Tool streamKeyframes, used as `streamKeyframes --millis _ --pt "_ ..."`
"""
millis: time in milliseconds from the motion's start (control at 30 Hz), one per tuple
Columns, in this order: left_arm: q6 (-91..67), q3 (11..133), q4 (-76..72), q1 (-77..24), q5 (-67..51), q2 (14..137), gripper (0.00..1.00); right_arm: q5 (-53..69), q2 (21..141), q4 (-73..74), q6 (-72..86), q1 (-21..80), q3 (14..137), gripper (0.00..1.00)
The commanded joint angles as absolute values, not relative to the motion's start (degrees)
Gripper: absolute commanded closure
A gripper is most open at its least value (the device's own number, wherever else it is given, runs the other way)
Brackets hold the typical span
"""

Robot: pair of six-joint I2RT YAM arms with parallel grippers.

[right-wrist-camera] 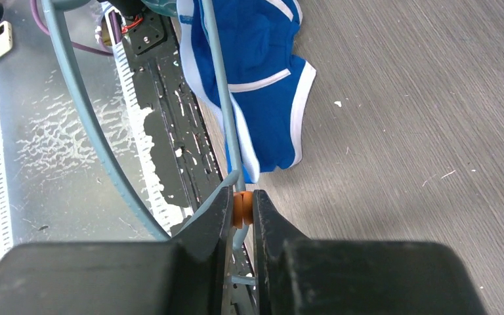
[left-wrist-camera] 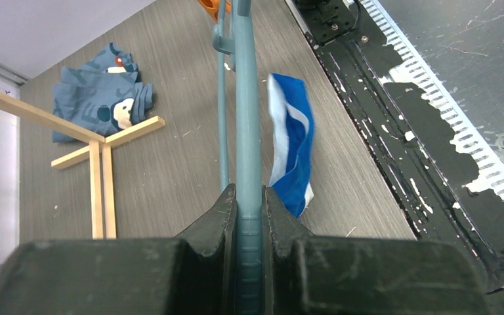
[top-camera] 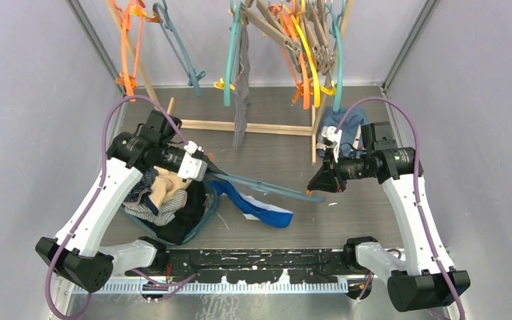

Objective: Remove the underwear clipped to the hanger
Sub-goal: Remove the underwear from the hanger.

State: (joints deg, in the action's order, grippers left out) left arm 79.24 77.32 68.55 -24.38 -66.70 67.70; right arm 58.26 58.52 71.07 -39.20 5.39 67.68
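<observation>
A teal hanger (top-camera: 267, 187) is held level above the table between both arms. My left gripper (top-camera: 203, 171) is shut on its one end; in the left wrist view the hanger bar (left-wrist-camera: 247, 118) runs straight out from between the shut left gripper (left-wrist-camera: 249, 197). My right gripper (right-wrist-camera: 241, 200) is shut on an orange clip (right-wrist-camera: 241, 207) at the hanger's (right-wrist-camera: 218, 92) other end. Bright blue underwear (top-camera: 261, 209) with white trim hangs from the hanger above the table, and shows as blue underwear (left-wrist-camera: 293, 147) and blue underwear (right-wrist-camera: 257, 65) in the wrist views. Whether it is still clipped I cannot tell.
A basket (top-camera: 203, 222) holding several garments sits under the left arm. A wooden rack (top-camera: 240, 127) with many coloured hangers and a hanging grey garment (top-camera: 242, 100) stands at the back. A blue cartoon-face garment (top-camera: 347, 123) lies behind the right arm. A black rail (top-camera: 260, 260) edges the near side.
</observation>
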Motion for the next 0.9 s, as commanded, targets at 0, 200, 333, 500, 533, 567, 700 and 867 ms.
streamKeyframes --millis 0,200,333,500,533,567,700,867 --pt "76.71 77.73 64.75 -24.61 -69.64 66.26 1.0 59.95 59.09 70.4 -40.08 5.27 68.84 0.9" --pt "73.45 77.42 62.4 -24.61 -69.65 66.27 1.0 58.72 59.15 69.87 -38.89 5.22 69.45 0.55" --pt "68.65 76.25 58.51 -24.61 -68.95 66.17 1.0 57.42 58.84 68.51 -36.52 5.27 71.43 0.24" --pt "62.13 75.51 54.03 -24.61 -67.67 66.47 1.0 55.62 58.8 68.56 -35.65 5.28 77.38 0.16" --pt "61.18 75.12 53.18 -24.62 -67.55 66.38 1.0 55.23 58.85 68.32 -35.34 5.24 78.51 0.15" --pt "60.44 74.92 52.5 -24.61 -67.43 66.24 1.0 54.58 58.99 68.13 -34.99 5.24 79.86 0.15" --pt "55.55 74.24 49.35 -24.61 -66.41 66.52 1.0 54.15 59.72 67.14 -34.41 5.34 83.52 0.15" --pt "42.15 72.43 40.59 -24.57 -64.71 66.3 1.0 55.2 59.78 66.71 -36.62 5.64 83.18 0.16"
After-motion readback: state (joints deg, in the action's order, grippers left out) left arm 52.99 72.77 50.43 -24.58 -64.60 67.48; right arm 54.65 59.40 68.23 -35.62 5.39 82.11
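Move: The orange clip sits between the right gripper's pads, on the hanger's right end. The hanger's middle is about 15 cm to that gripper's left, 1 cm ahead and 2 cm higher; the blue underwear, its near end already off, is around 19 cm left, 2 cm back and 8 cm lower. From the left gripper, which holds the hanger, the clip is roughly 29 cm right, 2 cm back and 4 cm lower, and the basket some 18 cm left, 4 cm back and 20 cm below. Open the right gripper wide to let go of the orange clip, then lift it about 7 cm up and away from the hanger, easing some 3 cm forward and rolling its front side up by about 15 degrees. Keep the left gripper shut on the hanger, carrying it a little over 2 cm forward while its wrist turns some 15 degrees, front side down and counter-clockwise. ##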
